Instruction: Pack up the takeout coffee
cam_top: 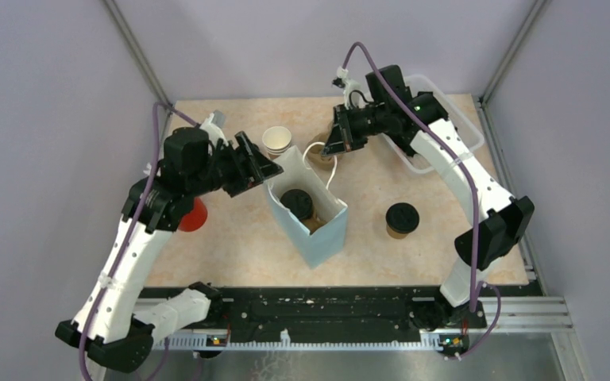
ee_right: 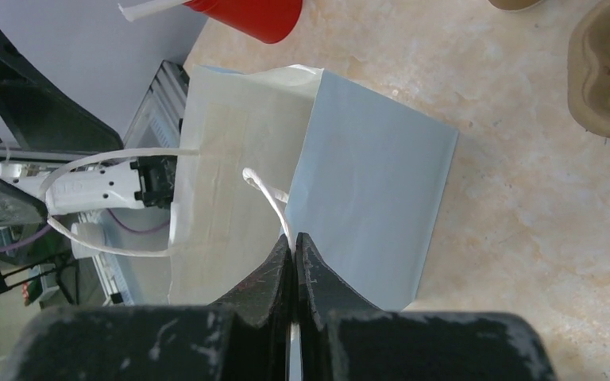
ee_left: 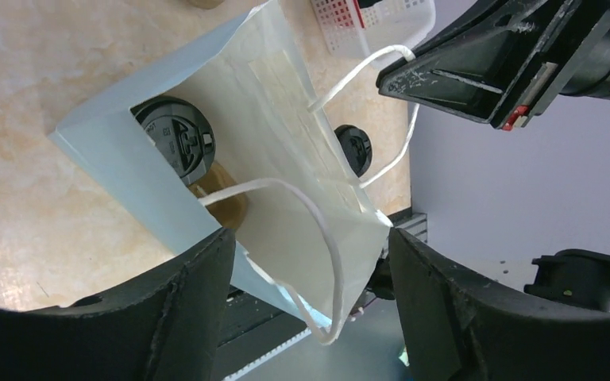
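Note:
One takeout coffee cup with a black lid (cam_top: 296, 202) sits inside the pale blue paper bag (cam_top: 318, 234) at the table's middle. In the left wrist view its lid (ee_left: 176, 139) shows in the bag's mouth (ee_left: 286, 159). A second lidded cup (cam_top: 402, 218) stands on the table to the right of the bag (ee_left: 354, 147). My left gripper (cam_top: 260, 168) is open at the bag's left rim, and one white handle (ee_left: 330, 246) hangs loose between its fingers (ee_left: 183, 302). My right gripper (cam_top: 333, 149) is shut on the other white handle (ee_right: 274, 198), above the bag (ee_right: 373, 182).
A stack of paper cups (cam_top: 277, 141) and a brown cardboard carrier (ee_right: 608, 71) sit behind the bag. A red cup of white sticks (cam_top: 193, 216) stands by the left arm. A clear plastic bin (cam_top: 461, 127) is at the back right.

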You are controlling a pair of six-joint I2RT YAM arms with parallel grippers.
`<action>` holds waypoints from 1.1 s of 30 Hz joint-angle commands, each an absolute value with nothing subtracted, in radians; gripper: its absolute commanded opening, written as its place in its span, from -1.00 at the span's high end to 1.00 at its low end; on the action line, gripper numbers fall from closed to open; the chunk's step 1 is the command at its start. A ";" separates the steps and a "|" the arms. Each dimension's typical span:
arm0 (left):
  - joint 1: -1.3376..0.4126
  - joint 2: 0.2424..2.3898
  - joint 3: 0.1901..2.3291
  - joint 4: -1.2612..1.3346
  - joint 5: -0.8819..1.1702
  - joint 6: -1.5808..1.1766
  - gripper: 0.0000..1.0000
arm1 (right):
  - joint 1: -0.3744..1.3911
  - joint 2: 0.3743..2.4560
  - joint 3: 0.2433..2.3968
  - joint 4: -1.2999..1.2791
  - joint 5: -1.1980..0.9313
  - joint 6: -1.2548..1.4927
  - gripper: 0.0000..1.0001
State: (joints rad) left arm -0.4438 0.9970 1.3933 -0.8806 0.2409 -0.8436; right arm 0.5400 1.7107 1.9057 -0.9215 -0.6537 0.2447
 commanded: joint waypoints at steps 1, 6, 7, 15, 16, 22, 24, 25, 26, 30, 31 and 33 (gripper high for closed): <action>-0.443 1.046 1.466 -0.917 0.267 -0.750 -0.34 | 0.534 1.681 1.936 -0.919 -0.652 0.222 1.00; -0.444 0.975 1.394 -0.940 0.241 -0.759 0.47 | 0.501 1.696 1.936 -0.908 -0.631 0.231 1.00; -0.445 0.952 1.371 -0.933 0.247 -0.767 0.59 | 0.491 1.705 1.942 -0.904 -0.628 0.231 1.00; -0.445 0.773 1.117 -0.823 0.441 -0.927 0.99 | 0.476 1.823 2.060 -0.896 -0.619 0.228 1.00; -0.444 0.753 1.089 -0.801 0.452 -0.950 1.00 | 0.476 1.832 2.067 -0.890 -0.621 0.230 1.00; -0.445 0.711 1.038 -0.724 0.448 -0.990 0.93 | 0.477 1.880 2.124 -0.902 -0.618 0.259 1.00; -0.444 0.725 1.006 -0.683 0.478 -1.011 0.92 | 0.477 1.874 2.121 -0.927 -0.603 0.286 1.00; -0.445 0.734 0.995 -0.671 0.489 -1.017 0.94 | 0.476 1.871 2.134 -0.956 -0.585 0.295 0.87; -0.445 0.740 0.997 -0.668 0.490 -1.017 0.97 | 0.476 1.866 2.154 -1.002 -0.561 0.302 0.72; -0.445 0.733 1.026 -0.681 0.423 -0.988 1.00 | 0.476 1.816 2.296 -1.189 -0.509 0.334 -0.13; -0.445 0.726 1.028 -0.679 0.411 -0.984 1.00 | 0.477 1.796 2.332 -1.225 -0.507 0.345 -0.28; -0.444 0.715 1.025 -0.670 0.392 -0.980 1.00 | 0.477 1.729 2.341 -1.271 -0.501 0.359 -0.57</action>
State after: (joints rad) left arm -0.4438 0.7437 1.0092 -0.7368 0.4271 -0.9932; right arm 0.4801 1.8805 2.2391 -1.1286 -0.5343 0.3202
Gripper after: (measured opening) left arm 0.047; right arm 0.681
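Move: The bag's near-left handle loops between the left hand's open fingers, its top about 1 cm below the hand point; the lidded coffee inside the bag sits about level ahead, 5 cm right and 18 cm below. The right hand's shut fingers already hold the far-right handle; from there the lidded coffee lies some 7 cm back, 7 cm left and 15 cm below, and the cup carrier roughly 17 cm ahead, 4 cm right and 20 cm below. The left hand shuts its wide-open fingers on the near-left handle of the bag and draws it back and down, about 5 cm each way, away from the far-right handle, rolling its left side up slightly and then down about 10 degrees. The right hand keeps its pinch on the far-right handle and carries it some 6 cm forward while sinking about 2 cm, then opens to let go of it as the hand draws back a little and rises about 3 cm. ##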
